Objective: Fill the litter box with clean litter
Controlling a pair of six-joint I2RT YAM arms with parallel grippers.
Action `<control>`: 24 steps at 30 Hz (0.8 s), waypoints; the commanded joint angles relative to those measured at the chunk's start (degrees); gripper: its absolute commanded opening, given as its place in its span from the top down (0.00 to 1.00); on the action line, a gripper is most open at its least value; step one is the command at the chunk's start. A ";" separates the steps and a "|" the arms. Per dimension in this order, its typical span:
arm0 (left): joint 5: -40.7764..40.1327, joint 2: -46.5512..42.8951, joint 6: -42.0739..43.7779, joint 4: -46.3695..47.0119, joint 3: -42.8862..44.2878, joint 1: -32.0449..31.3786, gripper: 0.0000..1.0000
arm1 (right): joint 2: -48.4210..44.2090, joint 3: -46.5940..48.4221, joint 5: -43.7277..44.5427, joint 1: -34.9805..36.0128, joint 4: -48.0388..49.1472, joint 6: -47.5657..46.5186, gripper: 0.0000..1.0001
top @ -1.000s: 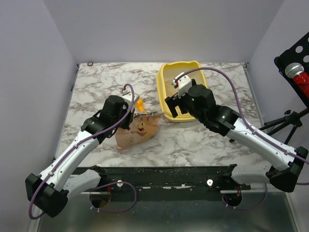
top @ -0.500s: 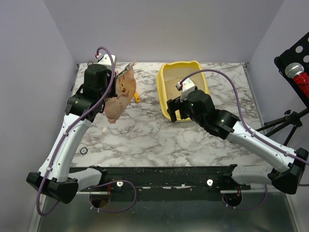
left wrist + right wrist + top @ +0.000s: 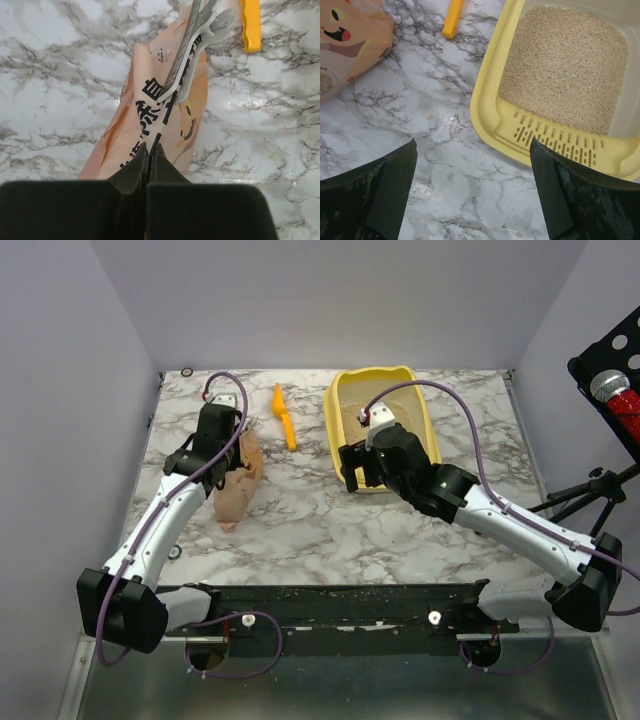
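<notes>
The yellow litter box point(image 3: 336, 400) stands at the back right and holds beige clean litter point(image 3: 356, 420); the right wrist view shows its slotted lip point(image 3: 495, 117) and the litter point(image 3: 565, 65) spread across its floor. My right gripper point(image 3: 360, 472) is open and empty, over the marble just in front of the box's near left corner point(image 3: 472, 146). My left gripper point(image 3: 232, 447) is shut on the edge of the pinkish-tan bag point(image 3: 238, 488), which lies on the table at the left. In the left wrist view the jaws point(image 3: 149, 148) pinch the bag point(image 3: 150, 112).
A small orange scoop point(image 3: 284, 416) lies on the marble between bag and box; it also shows in the left wrist view point(image 3: 250, 25) and the right wrist view point(image 3: 452, 19). A grey clip point(image 3: 202, 37) sits on the bag's far end. A small ring point(image 3: 174, 552) lies near the left edge.
My left arm has come down from the raised back-left position and the bag now rests lower on the table. The scoop shows in full. My right gripper has shifted slightly down.
</notes>
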 commanded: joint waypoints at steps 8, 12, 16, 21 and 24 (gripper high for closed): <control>6.37 -0.28 -10.43 20.55 -9.27 0.26 0.43 | 3.78 1.53 -1.44 0.32 0.48 5.34 0.00; 12.70 -4.14 -10.61 17.04 -8.57 0.00 0.01 | 2.99 1.18 1.01 0.24 1.18 6.92 0.00; 13.68 -8.88 -8.06 12.38 -7.33 -0.62 0.01 | 2.38 1.44 2.77 0.15 1.10 6.93 0.00; 15.17 -16.08 -4.90 11.83 -8.82 -0.62 0.01 | 0.79 1.27 7.34 0.32 1.62 6.31 0.00; 15.62 -20.04 -3.75 13.94 -11.98 -0.62 0.01 | -0.09 1.88 9.19 0.24 1.89 5.00 0.00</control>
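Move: The left gripper already pinches the clipped litter bag by the near end of its folded top; the bag's middle is about 10 cm below these fingers and 2 cm back. The bag clip sits some 9 cm ahead and 2 cm right, about level. The orange scoop lies about 14 cm ahead and 12 cm right, roughly 18 cm down. From the open right gripper, the bag is about 29 cm left, 2 cm back and 14 cm below. Lower the left gripper about 4 cm to settle the litter bag on the marble, then open the fingers wide and let go of the folded top, drifting some 4 cm right. Lift clear by roughly 9 cm while drawing back, tipping the fingers up about 15 degrees and rolling the hand left side down. Let the open right gripper sink about 2 cm, then ease partway up. ##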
